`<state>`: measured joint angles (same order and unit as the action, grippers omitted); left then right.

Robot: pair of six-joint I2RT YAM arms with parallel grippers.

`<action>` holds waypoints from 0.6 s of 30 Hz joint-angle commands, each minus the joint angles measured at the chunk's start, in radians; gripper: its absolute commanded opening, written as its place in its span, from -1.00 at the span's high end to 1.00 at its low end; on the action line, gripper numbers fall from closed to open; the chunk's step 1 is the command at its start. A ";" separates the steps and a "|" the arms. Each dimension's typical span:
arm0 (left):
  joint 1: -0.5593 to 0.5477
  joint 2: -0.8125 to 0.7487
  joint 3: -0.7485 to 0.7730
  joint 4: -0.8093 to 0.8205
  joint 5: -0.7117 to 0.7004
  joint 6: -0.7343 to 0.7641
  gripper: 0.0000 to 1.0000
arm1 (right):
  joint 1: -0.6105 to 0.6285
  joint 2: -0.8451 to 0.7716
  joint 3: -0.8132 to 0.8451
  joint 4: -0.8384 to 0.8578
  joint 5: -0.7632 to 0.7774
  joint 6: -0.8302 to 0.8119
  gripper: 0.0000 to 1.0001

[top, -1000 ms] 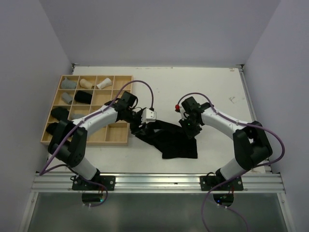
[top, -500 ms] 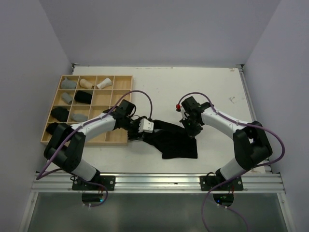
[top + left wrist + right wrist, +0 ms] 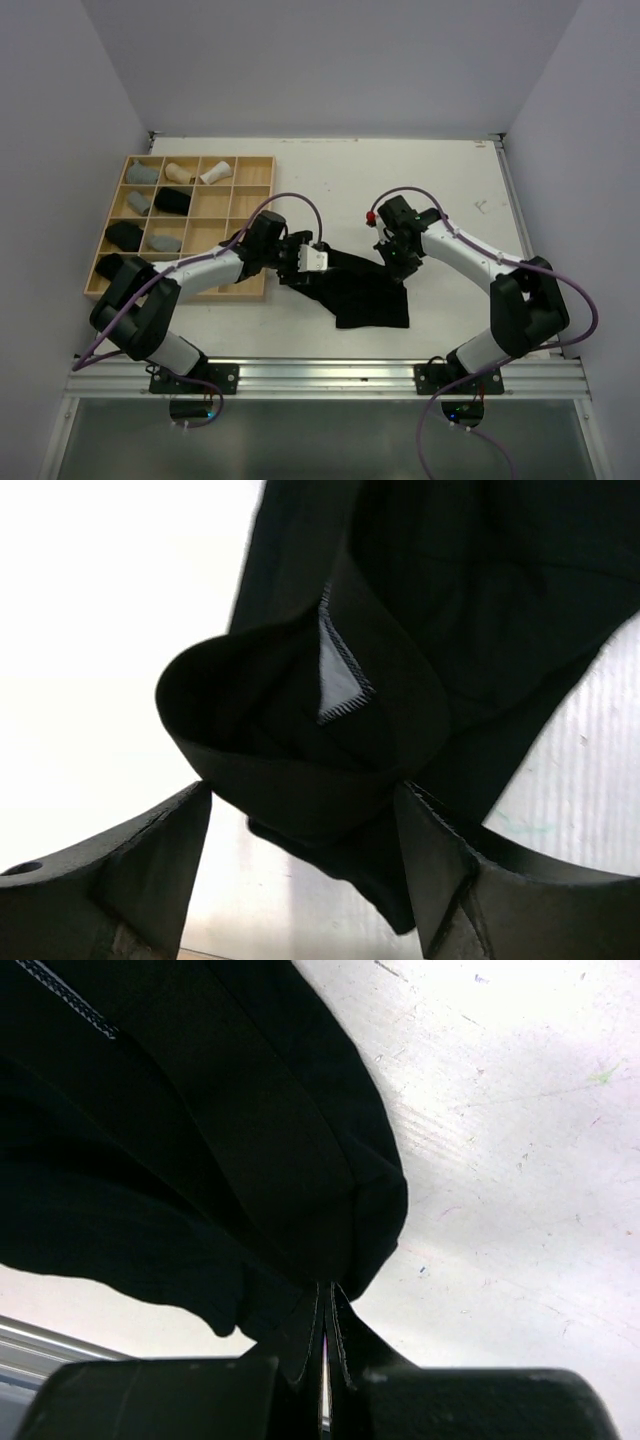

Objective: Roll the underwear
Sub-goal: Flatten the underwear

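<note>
Black underwear lies spread flat on the white table between the two arms. My left gripper is at its left edge, open. In the left wrist view a rolled fold of the black underwear with a grey tag bulges just past the left gripper, whose fingers stand wide apart on either side. My right gripper sits at the garment's upper right corner. In the right wrist view the right gripper is shut, pinching the edge of the underwear.
A wooden grid tray stands at the left. It holds several rolled garments: grey, beige, white and black. The left forearm lies over the tray's near right cells. White walls close in on three sides.
The left arm has dropped lower and its gripper slid right along the cloth's left edge, jaws now wider. The right gripper has closed on the cloth's upper right corner.
</note>
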<state>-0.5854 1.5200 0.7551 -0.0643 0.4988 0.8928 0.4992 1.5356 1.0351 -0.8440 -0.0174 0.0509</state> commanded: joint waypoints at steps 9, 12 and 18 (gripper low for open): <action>0.001 0.068 0.095 0.083 0.017 -0.037 0.21 | 0.001 -0.055 0.065 -0.053 0.071 -0.002 1.00; 0.013 0.060 0.108 0.077 0.015 -0.060 0.65 | -0.008 -0.068 0.080 -0.067 0.114 0.013 1.00; 0.116 -0.006 0.214 0.022 0.053 -0.184 1.00 | -0.125 -0.132 0.135 -0.093 0.203 0.082 1.00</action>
<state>-0.5274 1.5818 0.8783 -0.0376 0.5037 0.7876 0.4343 1.4799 1.1034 -0.9085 0.1078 0.0811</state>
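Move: The raised fold at the underwear's left end stands between the left hand's open fingers, about 1 cm ahead and 1 cm to the right, about 1 cm lower. From that hand, the middle of the underwear is some 8 cm right and 6 cm back, and the compartment box's middle about 26 cm left and 9 cm ahead. From the right hand, the fold lies roughly 19 cm left and 5 cm ahead; the underwear's right edge is straight below, about 2 cm down. The left hand edges about 2 cm forward and 1 cm right at table height while its wide-open fingers close on the raised fold, then, with the cloth edge pinched, quickens forward and up another 2.5 cm each way. The right hand, fingers still shut, rises some 3 cm and swings about 3 cm right and 2 cm forward, away from the underwear's right edge. ##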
